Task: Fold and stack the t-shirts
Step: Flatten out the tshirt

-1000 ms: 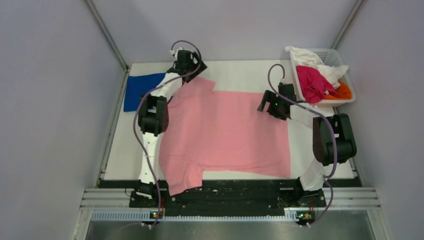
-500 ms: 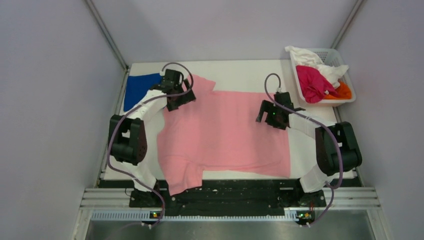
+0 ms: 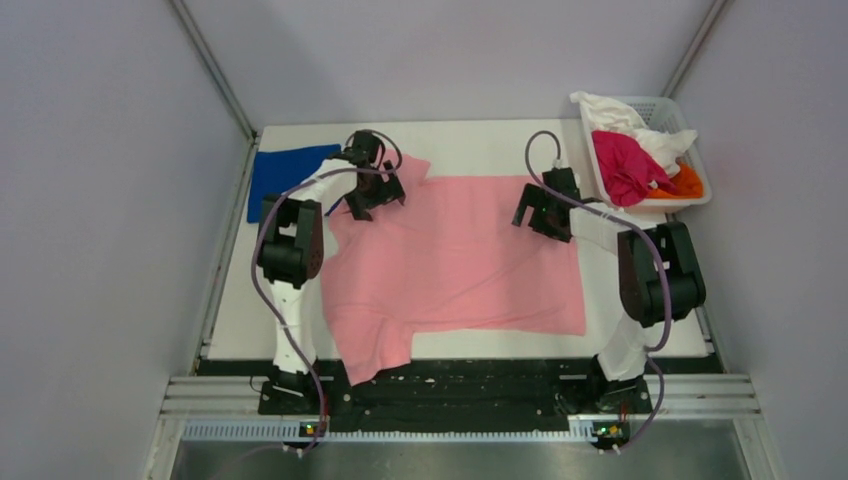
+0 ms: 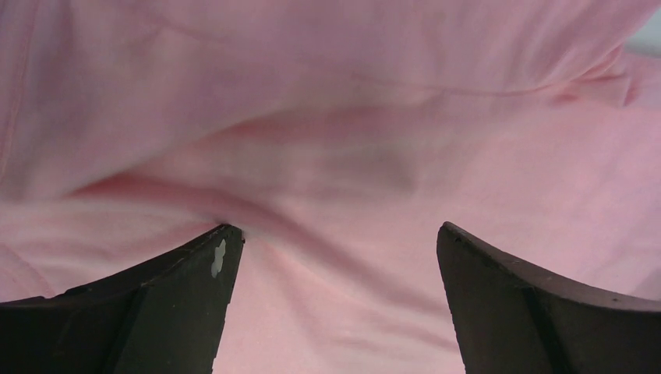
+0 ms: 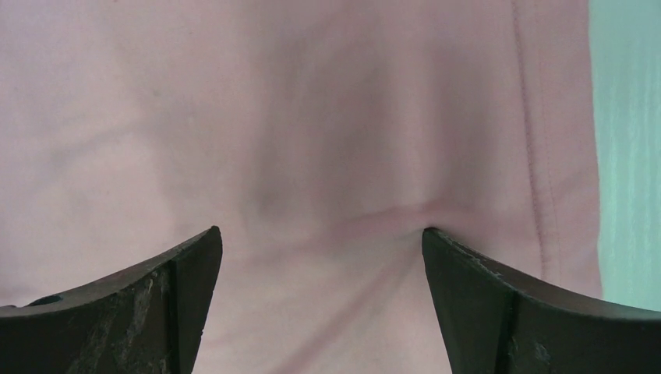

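Note:
A light pink t-shirt (image 3: 455, 260) lies spread over the white table (image 3: 240, 310), one sleeve hanging past the near edge. A royal blue t-shirt (image 3: 275, 175) lies folded at the far left. My left gripper (image 3: 372, 198) stands open on the pink shirt's far left part, near its sleeve; the left wrist view shows the left gripper (image 4: 335, 257) pressing into rumpled pink cloth (image 4: 327, 140). My right gripper (image 3: 540, 213) is open on the shirt's far right part, and the right wrist view shows the right gripper (image 5: 321, 249) on cloth (image 5: 312, 117) close to the hem.
A white slotted basket (image 3: 700, 190) at the far right corner holds magenta (image 3: 625, 165), white (image 3: 620, 112) and orange (image 3: 685, 183) t-shirts. Grey walls close in both sides. A black rail (image 3: 470, 385) runs along the near edge by the arm bases.
The left gripper swung from the far left corner down onto the pink shirt. The right gripper shifted slightly farther back. The shirt's cloth has shifted a little near the front left sleeve.

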Motion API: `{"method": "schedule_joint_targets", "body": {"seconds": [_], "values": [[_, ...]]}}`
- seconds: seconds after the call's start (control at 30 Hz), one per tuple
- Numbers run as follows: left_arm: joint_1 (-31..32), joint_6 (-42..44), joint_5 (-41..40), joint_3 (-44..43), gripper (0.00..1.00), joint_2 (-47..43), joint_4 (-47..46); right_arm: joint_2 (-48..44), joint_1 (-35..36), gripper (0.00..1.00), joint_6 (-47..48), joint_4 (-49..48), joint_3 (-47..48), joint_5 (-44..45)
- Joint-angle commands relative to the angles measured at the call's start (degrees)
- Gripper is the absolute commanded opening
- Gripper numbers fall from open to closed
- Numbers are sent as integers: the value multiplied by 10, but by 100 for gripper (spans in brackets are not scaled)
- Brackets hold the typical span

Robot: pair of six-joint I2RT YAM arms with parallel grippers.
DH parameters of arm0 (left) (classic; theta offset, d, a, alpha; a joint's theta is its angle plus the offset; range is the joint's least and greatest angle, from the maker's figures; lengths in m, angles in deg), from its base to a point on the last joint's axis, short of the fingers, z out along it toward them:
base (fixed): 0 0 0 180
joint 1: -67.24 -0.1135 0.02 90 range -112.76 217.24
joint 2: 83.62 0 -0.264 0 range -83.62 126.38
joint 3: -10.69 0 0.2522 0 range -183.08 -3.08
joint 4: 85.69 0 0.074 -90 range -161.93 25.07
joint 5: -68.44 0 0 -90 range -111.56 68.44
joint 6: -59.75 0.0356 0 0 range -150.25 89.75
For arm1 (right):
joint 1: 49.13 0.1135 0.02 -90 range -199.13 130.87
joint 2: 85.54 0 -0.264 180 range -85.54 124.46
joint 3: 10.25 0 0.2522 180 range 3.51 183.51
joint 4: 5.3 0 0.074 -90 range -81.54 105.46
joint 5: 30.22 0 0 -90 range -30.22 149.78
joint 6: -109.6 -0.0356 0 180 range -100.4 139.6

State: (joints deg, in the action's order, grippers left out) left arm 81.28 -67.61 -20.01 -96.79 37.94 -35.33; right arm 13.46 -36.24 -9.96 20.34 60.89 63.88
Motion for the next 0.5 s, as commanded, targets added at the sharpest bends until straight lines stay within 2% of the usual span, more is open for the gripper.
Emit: {"method": "schedule_joint_targets", "body": {"seconds": [0.0, 0.27, 0.37, 0.47], "values": [[1, -10, -5, -99, 99, 88, 32, 74, -24, 99, 19, 31, 49, 33], [-1, -8, 5, -293, 99, 205, 55, 179, -64, 99, 40, 42, 181, 27], [-2, -6, 14, -327, 99, 215, 54, 192, -68, 99, 54, 50, 216, 20], [-1, 0, 33, -320, 99, 189, 55, 166, -68, 99, 66, 53, 223, -8]]}}
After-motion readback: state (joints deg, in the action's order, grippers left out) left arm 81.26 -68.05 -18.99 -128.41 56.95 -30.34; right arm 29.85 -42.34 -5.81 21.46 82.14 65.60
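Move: The t-shirt lies spread under both hands, its middle about 14 cm back and 18 cm right of the left hand, and some 7 cm back and 23 cm left of the right hand, the cloth just 2 cm below the finger pads. Its near-left sleeve is roughly 36 cm straight back from the left hand. A folded blue shirt sits about 8 cm ahead and 23 cm left of that hand; the laundry basket, some 25 cm ahead and 29 cm right of the right hand. The pink t-shirt is dragged forward under both hands, whose wide-open fingertips keep resting on its far part, creasing the cloth. The hands slide in step about 10 cm away from the bases along the table, the right one also drifting some 4 cm right towards the basket's side; both ease off at the end, with the left fingers tilting slightly outward. ##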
